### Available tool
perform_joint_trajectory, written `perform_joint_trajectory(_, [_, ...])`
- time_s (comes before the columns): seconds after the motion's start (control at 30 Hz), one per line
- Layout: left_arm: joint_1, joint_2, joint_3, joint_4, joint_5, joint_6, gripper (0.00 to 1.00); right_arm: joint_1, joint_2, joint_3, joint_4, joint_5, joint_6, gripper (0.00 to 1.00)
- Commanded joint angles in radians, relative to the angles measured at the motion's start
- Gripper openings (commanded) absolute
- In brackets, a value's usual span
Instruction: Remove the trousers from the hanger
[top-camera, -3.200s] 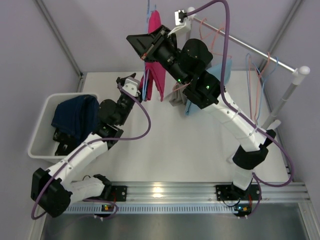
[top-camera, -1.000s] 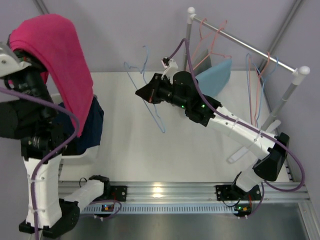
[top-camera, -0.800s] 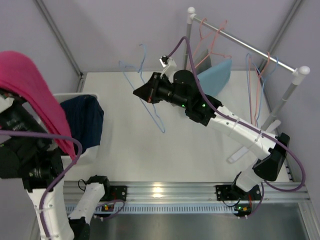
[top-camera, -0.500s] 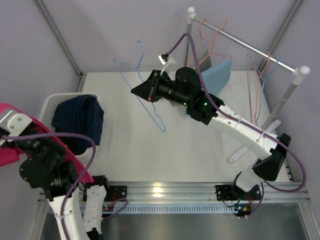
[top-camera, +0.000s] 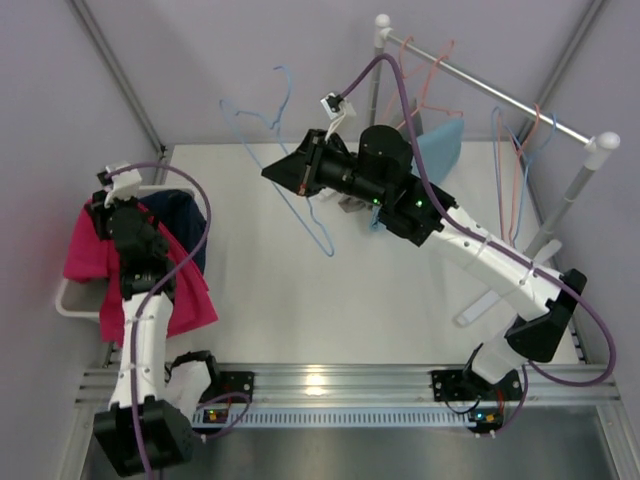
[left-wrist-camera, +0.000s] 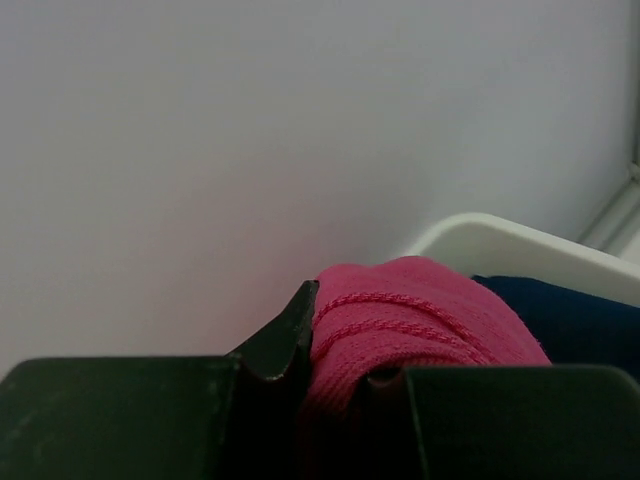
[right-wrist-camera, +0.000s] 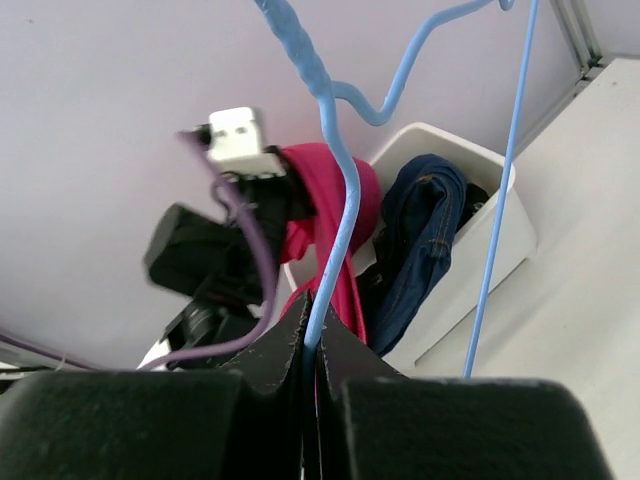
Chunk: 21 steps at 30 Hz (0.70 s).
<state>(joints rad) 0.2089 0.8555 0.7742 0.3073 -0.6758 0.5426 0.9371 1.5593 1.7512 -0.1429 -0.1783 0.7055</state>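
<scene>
The magenta pink trousers (top-camera: 88, 250) hang over the near rim of the white bin (top-camera: 75, 302), with my left gripper (top-camera: 108, 214) shut on a fold of them (left-wrist-camera: 420, 300). The cloth bulges between the left gripper (left-wrist-camera: 345, 335) jaws. The navy blue trousers (top-camera: 192, 218) lie in the bin behind the pink ones. My right gripper (top-camera: 270, 173) is shut on the bare blue wire hanger (top-camera: 262, 118), held in the air above the table's back left. In the right wrist view the hanger wire (right-wrist-camera: 340, 170) runs up out of the right gripper (right-wrist-camera: 312, 322) jaws.
A clothes rail (top-camera: 500, 97) crosses the back right with several empty wire hangers (top-camera: 520, 170) and a light blue garment (top-camera: 440, 147). The right arm (top-camera: 470, 245) stretches diagonally over the table. Grey walls stand close on the left and behind.
My left arm has swung the pink trousers down from high at the left onto the bin. The right gripper has lowered the empty hanger.
</scene>
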Motion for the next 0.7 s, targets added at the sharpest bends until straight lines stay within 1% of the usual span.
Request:
perform_joint_trajectory(0.0, [0.003, 0.126, 0.075, 0.073, 0.169, -0.198, 0.0, -0.026, -0.073, 0.056, 0.013, 0.02, -0.043, 0.0])
perform_joint_trajectory(0.07, [0.004, 0.197, 0.128, -0.005, 0.171, -0.248, 0.0, -0.061, -0.111, 0.054, -0.009, 0.034, -0.043, 0.0])
perform_joint_trajectory(0.1, [0.004, 0.259, 0.146, -0.045, 0.157, -0.304, 0.0, -0.069, -0.129, 0.051, -0.015, 0.04, -0.046, 0.0])
perform_joint_trajectory(0.13, [0.004, 0.286, 0.166, -0.118, 0.156, -0.325, 0.01, -0.078, -0.148, 0.048, -0.021, 0.063, -0.052, 0.0])
perform_joint_trajectory(0.17, [0.004, 0.304, 0.177, -0.163, 0.159, -0.376, 0.06, -0.087, -0.192, 0.044, -0.041, 0.078, -0.078, 0.0])
perform_joint_trajectory(0.2, [0.004, 0.321, 0.18, -0.206, 0.166, -0.406, 0.19, -0.087, -0.218, 0.039, -0.052, 0.103, -0.092, 0.0])
perform_joint_trajectory(0.23, [0.006, 0.32, 0.178, -0.247, 0.214, -0.429, 0.32, -0.089, -0.244, 0.033, -0.061, 0.144, -0.119, 0.0])
perform_joint_trajectory(0.3, [0.004, 0.291, 0.152, -0.351, 0.277, -0.478, 0.55, -0.089, -0.338, -0.007, -0.089, 0.174, -0.138, 0.0])
perform_joint_trajectory(0.33, [0.006, 0.274, 0.149, -0.385, 0.304, -0.501, 0.76, -0.089, -0.407, -0.05, -0.099, 0.222, -0.155, 0.0])
perform_joint_trajectory(0.37, [0.006, 0.261, 0.151, -0.46, 0.32, -0.536, 0.9, -0.089, -0.441, -0.077, -0.109, 0.241, -0.164, 0.0])
perform_joint_trajectory(0.4, [0.006, 0.223, 0.155, -0.5, 0.35, -0.538, 0.99, -0.089, -0.479, -0.102, -0.131, 0.264, -0.172, 0.0])
perform_joint_trajectory(0.43, [0.006, 0.2, 0.16, -0.531, 0.411, -0.538, 0.99, -0.101, -0.551, -0.157, -0.139, 0.289, -0.19, 0.0])
perform_joint_trajectory(0.47, [0.006, 0.176, 0.174, -0.586, 0.441, -0.57, 0.99, -0.119, -0.583, -0.182, -0.147, 0.289, -0.193, 0.0])
perform_joint_trajectory(0.5, [0.006, 0.119, 0.183, -0.609, 0.473, -0.572, 0.99, -0.142, -0.614, -0.205, -0.171, 0.281, -0.184, 0.0])
perform_joint_trajectory(0.57, [0.006, 0.062, 0.209, -0.635, 0.543, -0.567, 0.99, -0.222, -0.692, -0.254, -0.21, 0.243, -0.155, 0.0])
perform_joint_trajectory(0.6, [0.006, 0.018, 0.249, -0.655, 0.559, -0.566, 0.99, -0.239, -0.72, -0.269, -0.23, 0.238, -0.152, 0.0])
perform_joint_trajectory(0.67, [0.006, -0.01, 0.304, -0.677, 0.593, -0.56, 0.99, -0.267, -0.804, -0.324, -0.274, 0.231, -0.155, 0.0])
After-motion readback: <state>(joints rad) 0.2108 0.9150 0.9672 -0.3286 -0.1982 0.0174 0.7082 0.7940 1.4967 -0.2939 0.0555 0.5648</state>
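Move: The pink trousers already hang from the left hand over the white basket, whose middle lies about 6 cm ahead, 2 cm to the left and 27 cm below; the navy trousers in it are some 8 cm ahead, 11 cm right and 22 cm down. The right hand holds the bare blue hanger: the rack bar's near end, with its empty hangers, is about 44 cm right, 10 cm ahead and roughly level; the light blue trousers hang 31 cm right of that hand, 22 cm ahead and 12 cm lower. The pink trousers are carried forward and down about 10 cm into the basket and let go as the left fingers open wide; that hand tips its fingertips down and turns clockwise, then draws right and back, lifting clear at the end. The bare blue hanger, still pinched, is swept right some 27 cm towards the rack by the right hand, rising and later drawing back, turning clockwise and tilting up. ##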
